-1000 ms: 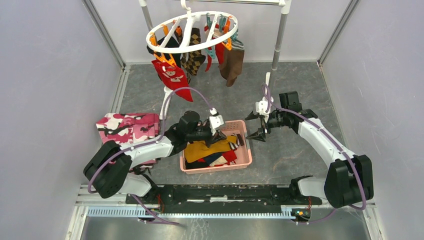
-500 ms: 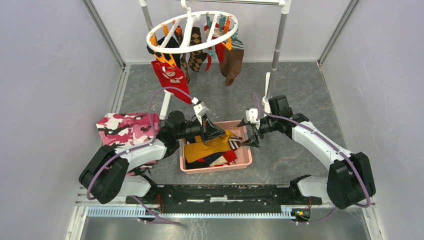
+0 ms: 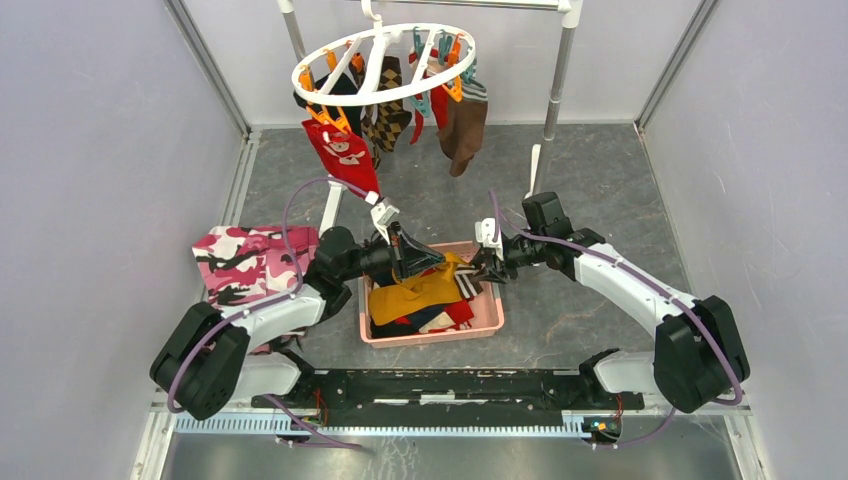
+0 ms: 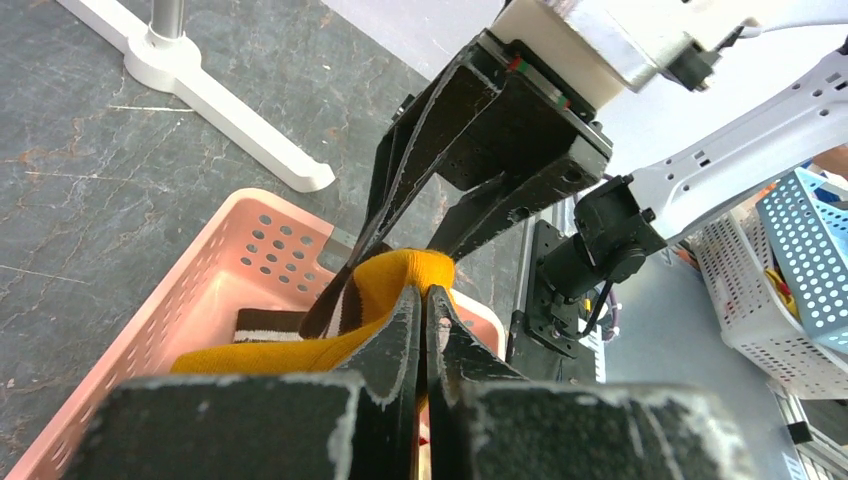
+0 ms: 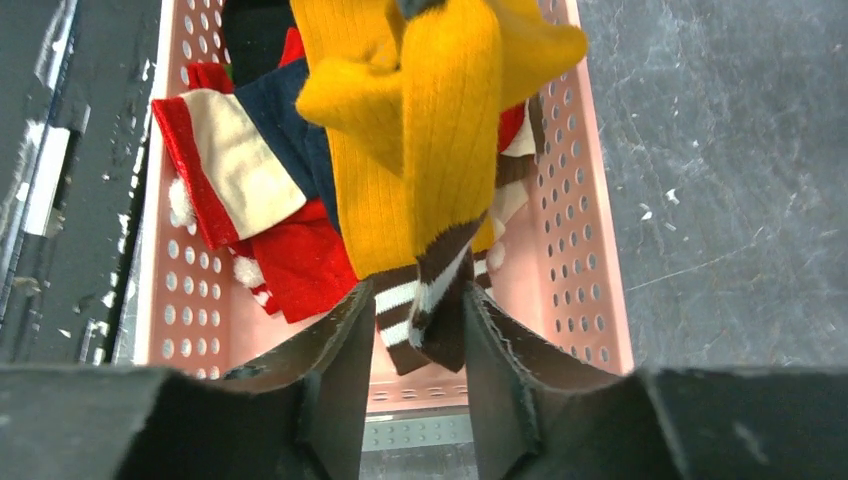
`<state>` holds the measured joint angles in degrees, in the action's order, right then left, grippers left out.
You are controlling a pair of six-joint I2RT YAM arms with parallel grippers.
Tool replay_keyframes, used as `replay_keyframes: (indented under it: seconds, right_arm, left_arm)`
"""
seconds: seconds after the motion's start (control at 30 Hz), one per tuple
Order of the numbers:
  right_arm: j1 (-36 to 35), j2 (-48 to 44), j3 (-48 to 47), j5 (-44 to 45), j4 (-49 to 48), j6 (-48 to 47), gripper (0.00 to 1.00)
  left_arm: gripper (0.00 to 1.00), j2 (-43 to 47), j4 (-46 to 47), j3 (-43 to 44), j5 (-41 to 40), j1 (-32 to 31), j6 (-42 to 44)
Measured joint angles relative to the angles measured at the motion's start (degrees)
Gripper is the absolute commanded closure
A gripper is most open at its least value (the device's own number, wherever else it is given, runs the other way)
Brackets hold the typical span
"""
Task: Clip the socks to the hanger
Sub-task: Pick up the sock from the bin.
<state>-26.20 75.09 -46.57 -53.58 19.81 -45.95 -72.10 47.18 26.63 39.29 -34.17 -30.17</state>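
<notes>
My left gripper [image 3: 432, 262] [image 4: 423, 292] is shut on a fold of a mustard yellow sock [image 3: 430, 287] [image 4: 395, 278] and holds it up over the pink basket [image 3: 430, 337]. This sock's brown-and-white striped cuff [image 5: 437, 300] hangs between the fingers of my right gripper [image 3: 488, 270] [image 5: 417, 300], whose jaws stand apart around it. More socks lie in the basket, a red one [image 5: 300, 270] and a navy one [image 5: 300, 130] among them. The white round hanger [image 3: 385, 60] hangs at the back. Red [image 3: 345, 155], argyle [image 3: 388, 115] and brown [image 3: 465, 125] socks are clipped to it.
A pink-white-black camouflage cloth [image 3: 255, 258] lies left of the basket. The metal rack's pole [image 3: 560, 75] rises at the back right, and its white foot [image 3: 332, 205] runs along the floor behind my right arm. Grey walls enclose the stone-patterned floor.
My left gripper lifted the yellow sock up out of the basket. My right gripper came left and down over the basket to the sock's cuff, and its jaws have narrowed.
</notes>
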Motion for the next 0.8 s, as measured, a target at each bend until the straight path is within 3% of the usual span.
replay_keyframes:
  seconds: [0.13,0.2,0.37,0.43,0.57,0.8]
  right_arm:
    - [0.0,0.0,-0.1,0.2,-0.6,1.3,0.93]
    - [0.0,0.0,-0.2,-0.2,-0.7,1.6,1.00]
    - [0.0,0.3,-2.2,-1.5,2.5,0.5,1.00]
    - [0.0,1.0,-4.5,-1.6,5.0,-0.7,1.00]
    - [0.0,2.9,-8.9,-2.5,9.8,-3.2,1.00]
    - [0.0,5.5,-9.7,-8.5,15.7,-4.7,1.00]
  left_arm:
    - [0.98,1.6,0.8,-0.9,0.0,0.3,-0.7]
    - [0.98,1.7,1.3,-1.1,0.0,0.4,-1.0]
    - [0.92,2.2,1.6,-2.7,-0.2,1.4,-1.3]
    - [0.80,2.7,1.4,-3.5,-0.3,2.1,-1.3]
    - [0.65,5.3,-1.5,-4.9,-1.9,3.6,-0.1]
    - [0.38,16.6,-9.7,-5.6,-5.8,3.9,8.7]
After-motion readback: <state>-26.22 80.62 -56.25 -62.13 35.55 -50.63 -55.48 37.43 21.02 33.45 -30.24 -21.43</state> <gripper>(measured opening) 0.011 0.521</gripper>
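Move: The mustard sock's striped cuff hangs between the right hand's half-closed fingers, about 1 cm to the left of the hand point and 1 cm below it. The other mustard sock's striped cuff lies in the bin, some 2 cm back, 2 cm left and 7 cm down from the right hand. The red sock is about 9 cm back, 3 cm left and 8 cm down. From the left hand, which still pinches the mustard sock, the hanging cuff is roughly 6 cm right, 1 cm back and 4 cm lower. Staying nearly in place, the right hand shuts its fingers on the striped cuff, then lifts it between 2 and 3 cm and draws it back about 2 cm, tipping slightly. Once that pinch is made, the left hand opens to about half, lets go of the sock and backs away to the left by some 5 cm, turning about 10 degrees counter-clockwise. ##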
